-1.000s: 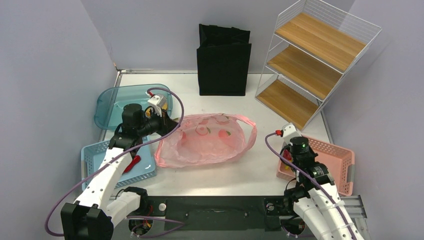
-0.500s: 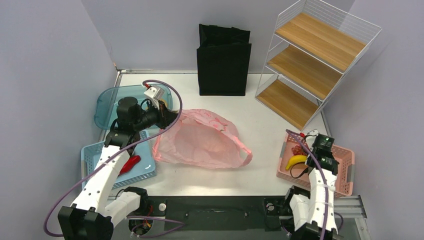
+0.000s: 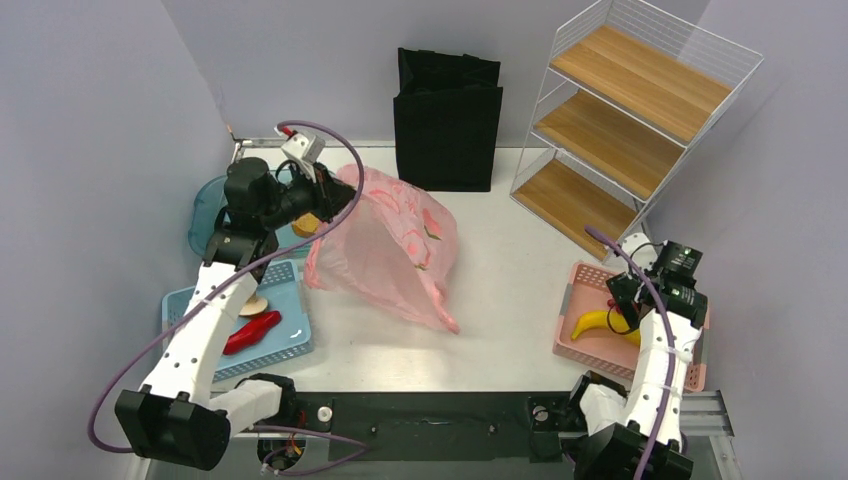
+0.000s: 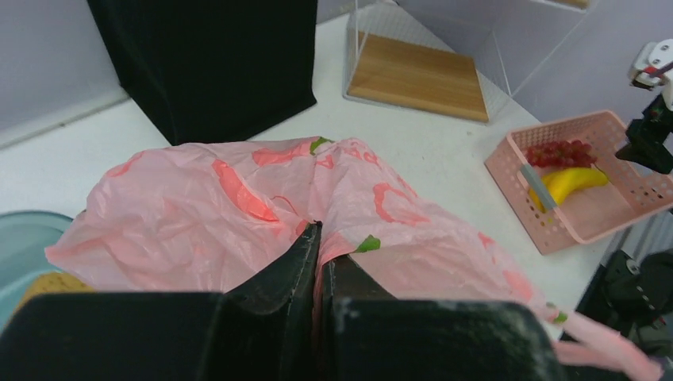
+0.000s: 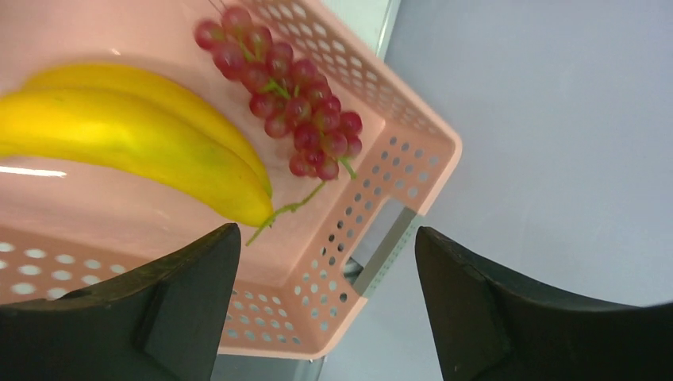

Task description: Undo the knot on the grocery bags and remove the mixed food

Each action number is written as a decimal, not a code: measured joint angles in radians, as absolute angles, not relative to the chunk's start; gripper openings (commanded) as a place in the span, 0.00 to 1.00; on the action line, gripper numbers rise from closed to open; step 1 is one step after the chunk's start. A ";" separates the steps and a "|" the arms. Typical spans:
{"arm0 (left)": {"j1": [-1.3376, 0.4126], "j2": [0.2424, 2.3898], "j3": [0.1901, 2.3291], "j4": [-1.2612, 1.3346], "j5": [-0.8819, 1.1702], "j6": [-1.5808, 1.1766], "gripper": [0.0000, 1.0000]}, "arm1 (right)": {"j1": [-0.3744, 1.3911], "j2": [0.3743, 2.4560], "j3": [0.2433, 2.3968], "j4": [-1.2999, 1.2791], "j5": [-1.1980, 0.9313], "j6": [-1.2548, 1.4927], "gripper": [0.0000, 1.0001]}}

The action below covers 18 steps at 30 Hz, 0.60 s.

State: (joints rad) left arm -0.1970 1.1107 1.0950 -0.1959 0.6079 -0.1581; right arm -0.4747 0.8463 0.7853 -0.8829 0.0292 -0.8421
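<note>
My left gripper (image 3: 338,203) (image 4: 321,238) is shut on a fold of the pink grocery bag (image 3: 390,250) (image 4: 198,210) and holds it up off the table; the bag hangs down with a loose handle (image 3: 440,318) trailing. No knot shows. My right gripper (image 3: 625,300) (image 5: 325,232) stands open and empty above the pink basket (image 3: 690,330) (image 5: 413,151), where a yellow banana (image 3: 600,322) (image 5: 135,143) and a red fruit cluster (image 5: 294,95) lie. A red chilli pepper (image 3: 252,332) and a beige mushroom (image 3: 255,305) lie in the blue basket (image 3: 185,305).
A teal tray (image 3: 205,215) sits behind the blue basket at the far left. The black fabric tote (image 3: 447,120) stands at the back. A white wire shelf with wooden boards (image 3: 620,120) leans at the back right. Grey walls close in both sides.
My left gripper has raised the pink bag up and back, so it now hangs. My right arm swung right over the pink basket and its gripper opened; the banana lies in the basket.
</note>
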 measured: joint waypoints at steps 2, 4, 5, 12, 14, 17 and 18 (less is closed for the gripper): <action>-0.198 1.140 1.154 -0.199 0.590 -0.135 0.00 | -0.462 0.868 0.842 -0.912 -0.031 -0.823 0.75; -0.196 1.184 1.219 -0.197 0.564 -0.107 0.00 | -0.430 0.889 0.895 -0.942 -0.073 -0.796 0.75; -0.193 1.208 1.248 -0.188 0.549 -0.092 0.00 | -0.400 0.901 0.925 -0.959 -0.097 -0.781 0.74; -0.175 1.362 1.364 -0.156 0.493 -0.015 0.00 | -0.168 0.956 1.112 -1.029 -0.298 -0.653 0.73; -0.175 1.401 1.387 -0.153 0.483 0.005 0.00 | -0.086 0.963 1.163 -1.019 -0.340 -0.599 0.73; -0.175 1.439 1.422 -0.165 0.473 0.042 0.00 | 0.064 0.979 1.234 -0.969 -0.354 -0.517 0.74; -0.175 1.446 1.432 -0.170 0.469 0.054 0.00 | 0.115 0.993 1.260 -0.939 -0.354 -0.491 0.75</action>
State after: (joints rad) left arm -0.1745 1.4456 1.4319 -0.1696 0.4694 0.0536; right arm 0.1150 0.9928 1.2602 -0.9390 -0.3538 -0.4908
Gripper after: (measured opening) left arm 0.006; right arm 0.738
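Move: The pink grocery bag already hangs in the left fingers, its middle about 10 cm right and 14 cm below them; the black bag stands some 33 cm ahead, 24 cm right and 15 cm lower. The bread lies roughly 17 cm ahead, 14 cm left and 29 cm below. From the right hand, the pink bag is about 12 cm ahead, 56 cm left and 3 cm higher; the banana is 7 cm ahead and 5 cm left, the grapes 12 cm straight ahead, both 11 cm below. The pink bag stays pinched in the shut left fingers as that hand carries it forward about 11 cm, towards the black bag, rising a few centimetres early on while the fingers tilt slightly upward. Empty and still wide open, the right hand swings away from the fruit basket, some 20 cm left while climbing and reaching forward, turning about 30 degrees counter-clockwise. ##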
